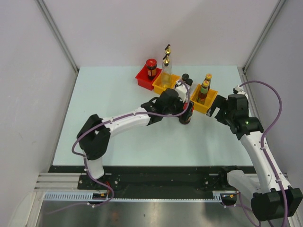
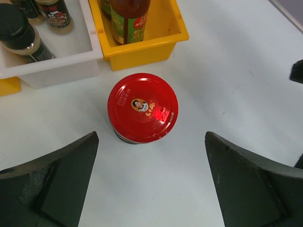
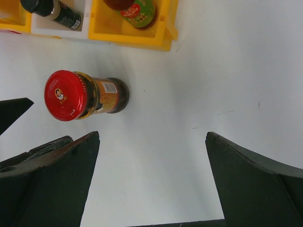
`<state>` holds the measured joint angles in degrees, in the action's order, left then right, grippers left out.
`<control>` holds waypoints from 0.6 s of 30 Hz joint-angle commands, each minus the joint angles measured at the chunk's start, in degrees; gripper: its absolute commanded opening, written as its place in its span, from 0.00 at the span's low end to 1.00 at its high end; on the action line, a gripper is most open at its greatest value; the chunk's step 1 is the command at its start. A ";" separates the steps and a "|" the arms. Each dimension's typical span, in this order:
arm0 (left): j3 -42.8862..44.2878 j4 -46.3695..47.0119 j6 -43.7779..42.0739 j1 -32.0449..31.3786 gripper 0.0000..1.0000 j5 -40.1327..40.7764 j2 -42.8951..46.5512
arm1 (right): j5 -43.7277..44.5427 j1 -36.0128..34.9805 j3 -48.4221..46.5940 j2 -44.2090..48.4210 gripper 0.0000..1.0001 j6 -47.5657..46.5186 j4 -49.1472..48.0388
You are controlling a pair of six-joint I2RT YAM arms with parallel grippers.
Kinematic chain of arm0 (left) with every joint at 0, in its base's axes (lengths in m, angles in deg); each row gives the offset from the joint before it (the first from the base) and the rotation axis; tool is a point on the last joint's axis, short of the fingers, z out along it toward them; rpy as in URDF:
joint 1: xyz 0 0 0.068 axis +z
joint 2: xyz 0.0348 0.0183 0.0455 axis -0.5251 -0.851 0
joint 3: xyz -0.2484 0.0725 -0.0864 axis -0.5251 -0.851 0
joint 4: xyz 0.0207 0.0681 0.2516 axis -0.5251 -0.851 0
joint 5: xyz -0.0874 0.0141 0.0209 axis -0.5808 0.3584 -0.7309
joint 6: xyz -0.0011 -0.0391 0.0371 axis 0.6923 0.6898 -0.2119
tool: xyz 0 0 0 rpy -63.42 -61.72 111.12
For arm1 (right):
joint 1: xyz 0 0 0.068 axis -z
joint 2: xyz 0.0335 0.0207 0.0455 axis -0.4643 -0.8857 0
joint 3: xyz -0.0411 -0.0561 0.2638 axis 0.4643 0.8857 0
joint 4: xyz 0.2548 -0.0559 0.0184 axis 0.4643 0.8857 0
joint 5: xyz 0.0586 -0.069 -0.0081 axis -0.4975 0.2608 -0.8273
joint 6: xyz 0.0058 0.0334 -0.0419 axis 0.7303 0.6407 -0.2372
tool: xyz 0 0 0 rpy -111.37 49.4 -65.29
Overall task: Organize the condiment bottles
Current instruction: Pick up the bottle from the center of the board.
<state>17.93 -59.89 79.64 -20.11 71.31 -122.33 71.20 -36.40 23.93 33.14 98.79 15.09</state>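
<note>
A red-lidded jar stands upright on the table just in front of the bins, also in the right wrist view and partly hidden under the left arm. My left gripper hovers above it, open, the jar just ahead of its fingertips and untouched. My right gripper is open over bare table to the jar's right. Another red-lidded jar sits in the red bin. Two tall glass bottles stand in a yellow bin. Black-capped shakers are in the white bin. Sauce bottles fill the right yellow bin.
The bins form a row across the back middle of the table. The right yellow bin lies just beyond the loose jar. The left gripper's finger shows at the left edge of the right wrist view. White walls enclose the table.
</note>
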 commanded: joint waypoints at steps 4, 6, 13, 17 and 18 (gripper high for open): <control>6.66 -0.66 -2.96 -1.82 1.00 4.90 -4.42 | 1.65 1.00 -0.34 1.17 1.00 -1.24 1.19; 7.98 -1.45 -2.78 -1.82 1.00 5.78 -6.44 | 1.65 0.91 -0.34 1.09 1.00 -1.33 1.19; 13.86 -4.26 -4.10 -1.82 1.00 7.36 -12.68 | 1.56 1.35 -0.26 1.35 1.00 -1.59 1.36; 14.93 -5.59 -4.19 -1.82 1.00 8.60 -14.53 | 1.47 1.44 -0.25 1.44 1.00 -1.60 1.54; 15.02 -5.67 -4.19 -1.82 1.00 8.86 -14.97 | 1.56 1.52 -0.25 1.44 1.00 -1.68 1.54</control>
<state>30.23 -63.97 76.91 -21.69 77.99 -136.32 71.73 -35.28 23.95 33.34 97.98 16.84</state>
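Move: The red-capped jar standing alone at mid-board is just off my left hand: about 3 cm ahead, 2 cm to the right, its middle some 9 cm below. The yellow box with the two sauce bottles lies roughly 12 cm ahead and 10 cm right of that hand, the white spice box about 16 cm ahead and 1 cm right. From my right hand the jar is around 14 cm left, 6 cm ahead and 11 cm lower. With its fingers kept wide open, I bring my left hand down about 5 cm onto the red-capped jar while easing some 3 cm forward and 3 cm right, so that the open fingers come either side of the lid. The fingers tip slightly steeper on the way, and I don't close them yet. ##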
